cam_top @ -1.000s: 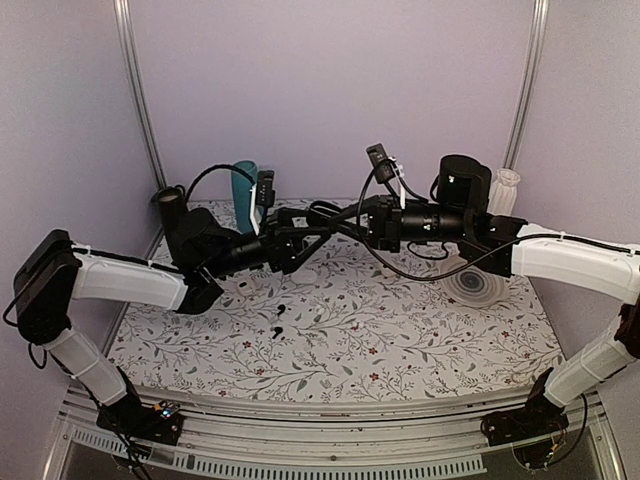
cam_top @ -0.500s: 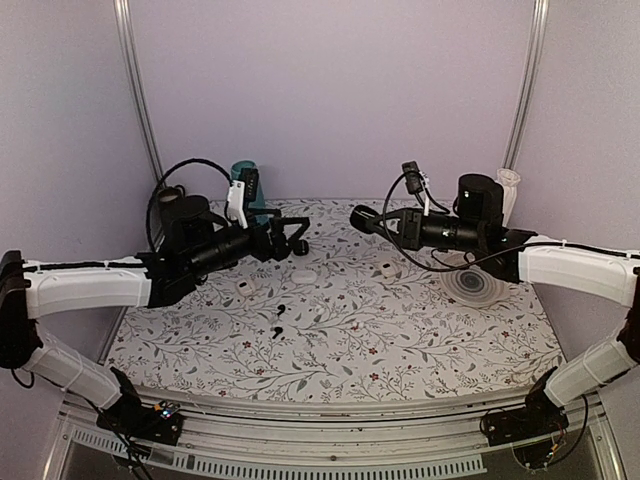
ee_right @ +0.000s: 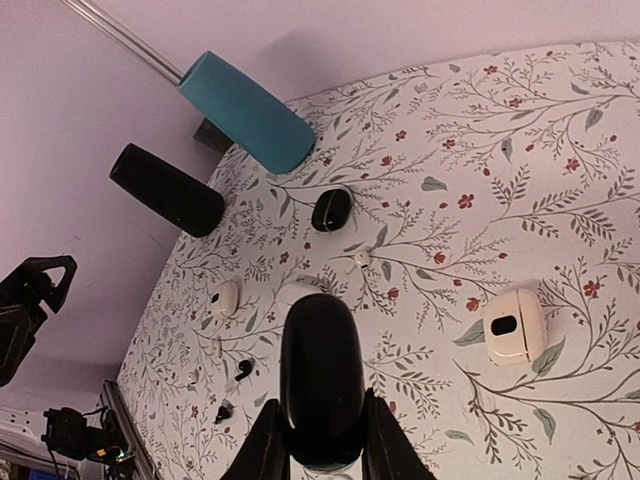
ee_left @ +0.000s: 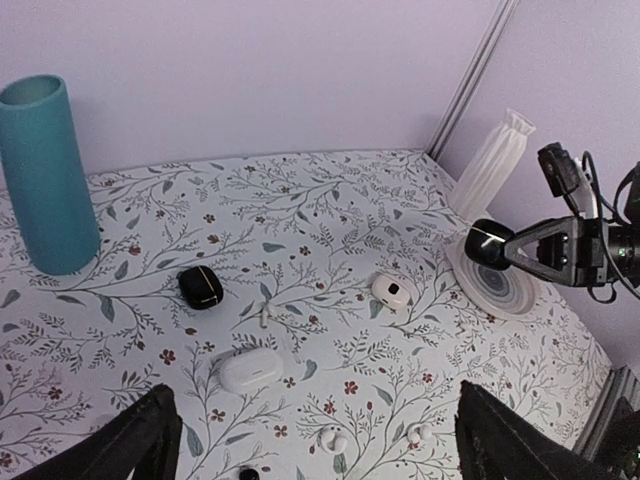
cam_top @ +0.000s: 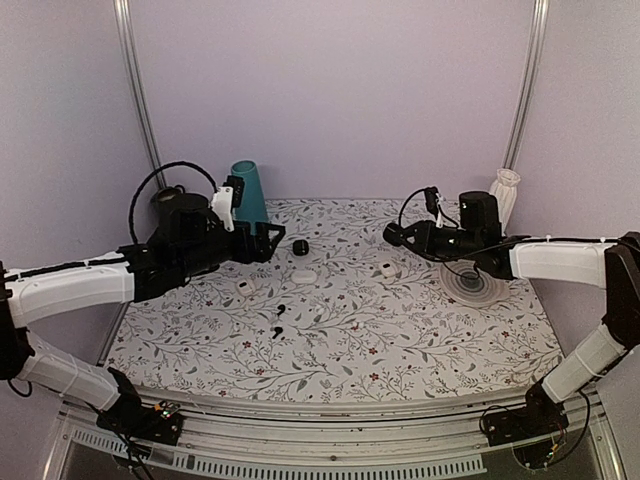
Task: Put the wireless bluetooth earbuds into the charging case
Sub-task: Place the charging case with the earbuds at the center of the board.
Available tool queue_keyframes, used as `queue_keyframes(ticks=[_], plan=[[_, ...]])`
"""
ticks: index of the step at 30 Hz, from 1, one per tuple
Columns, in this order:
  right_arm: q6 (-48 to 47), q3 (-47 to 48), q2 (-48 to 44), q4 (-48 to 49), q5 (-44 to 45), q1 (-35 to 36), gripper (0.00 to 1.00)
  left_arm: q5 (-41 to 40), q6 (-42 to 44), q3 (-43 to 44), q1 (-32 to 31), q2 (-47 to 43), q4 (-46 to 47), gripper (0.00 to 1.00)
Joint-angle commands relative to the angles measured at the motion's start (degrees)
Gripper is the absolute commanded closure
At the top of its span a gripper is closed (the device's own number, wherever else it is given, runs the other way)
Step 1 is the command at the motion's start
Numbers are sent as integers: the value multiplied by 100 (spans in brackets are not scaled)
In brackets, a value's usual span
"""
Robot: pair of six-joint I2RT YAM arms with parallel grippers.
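Note:
The charging case [ee_right: 320,350], a glossy black oval pebble, is pinched at its near end by my right gripper [cam_top: 398,236], which hangs above the table at the back right. Two tiny black earbuds [cam_top: 281,310] [cam_top: 276,331] lie left of centre; the right wrist view shows them [ee_right: 243,369] [ee_right: 223,410] left of the held case. My left gripper [cam_top: 272,240] hovers open and empty at the back left. Its fingers [ee_left: 130,445] frame the table in the left wrist view, where one black earbud [ee_left: 248,474] peeks in at the bottom edge.
A smaller square black case [cam_top: 300,247] sits at the back. White cases [cam_top: 304,276] [cam_top: 246,286] [cam_top: 388,269] and loose white earbuds [ee_left: 333,438] are scattered around. A teal cylinder [cam_top: 248,195], a black cylinder [ee_right: 165,190], a round plate [cam_top: 472,285] and a white vase [cam_top: 505,190] stand along the back and sides.
The two arms have drawn apart from the back middle, the left going left and the right going right with the black case. The left jaws have opened a little wider.

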Motion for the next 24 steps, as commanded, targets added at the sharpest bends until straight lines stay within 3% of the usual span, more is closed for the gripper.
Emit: queue_keyframes(ticks=[1, 6, 11, 16, 24], plan=[[-76, 242, 317, -239, 453, -95, 97, 334, -377, 156, 71, 169, -305, 4], [99, 366, 580, -275, 461, -245, 97, 374, -395, 309, 80, 280, -202, 4], [397, 900, 1075, -502, 349, -472, 97, 1044, -443, 232, 143, 444, 756, 4], [285, 2014, 1979, -913, 275, -585, 97, 1437, -276, 568, 166, 713, 486, 4], [466, 3017, 3155, -1112, -216, -873, 97, 1524, -155, 354, 309, 437, 402, 4]])
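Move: The black charging case is already pinched in the right hand, some 18 cm above the board; the bare stretch it is heading for lies about 18 cm ahead and hardly to either side. Short of that stretch, the white case stands roughly 8 cm ahead of the hand and 2 cm left, while the plate is 4 cm ahead and 18 cm to its right. From the empty left hand, that bare stretch is about 22 cm ahead, 30 cm right and 24 cm below. The charging case, kept in the right fingers' unchanged grip, first sinks about 4 cm, then is carried quickly forward past the white case towards the open board beyond, some 13 cm ahead in all, dipping again at the end. The fingers tip down and turn clockwise about 10 degrees. The open left hand dips and comes back up, shifting 4 cm right. ##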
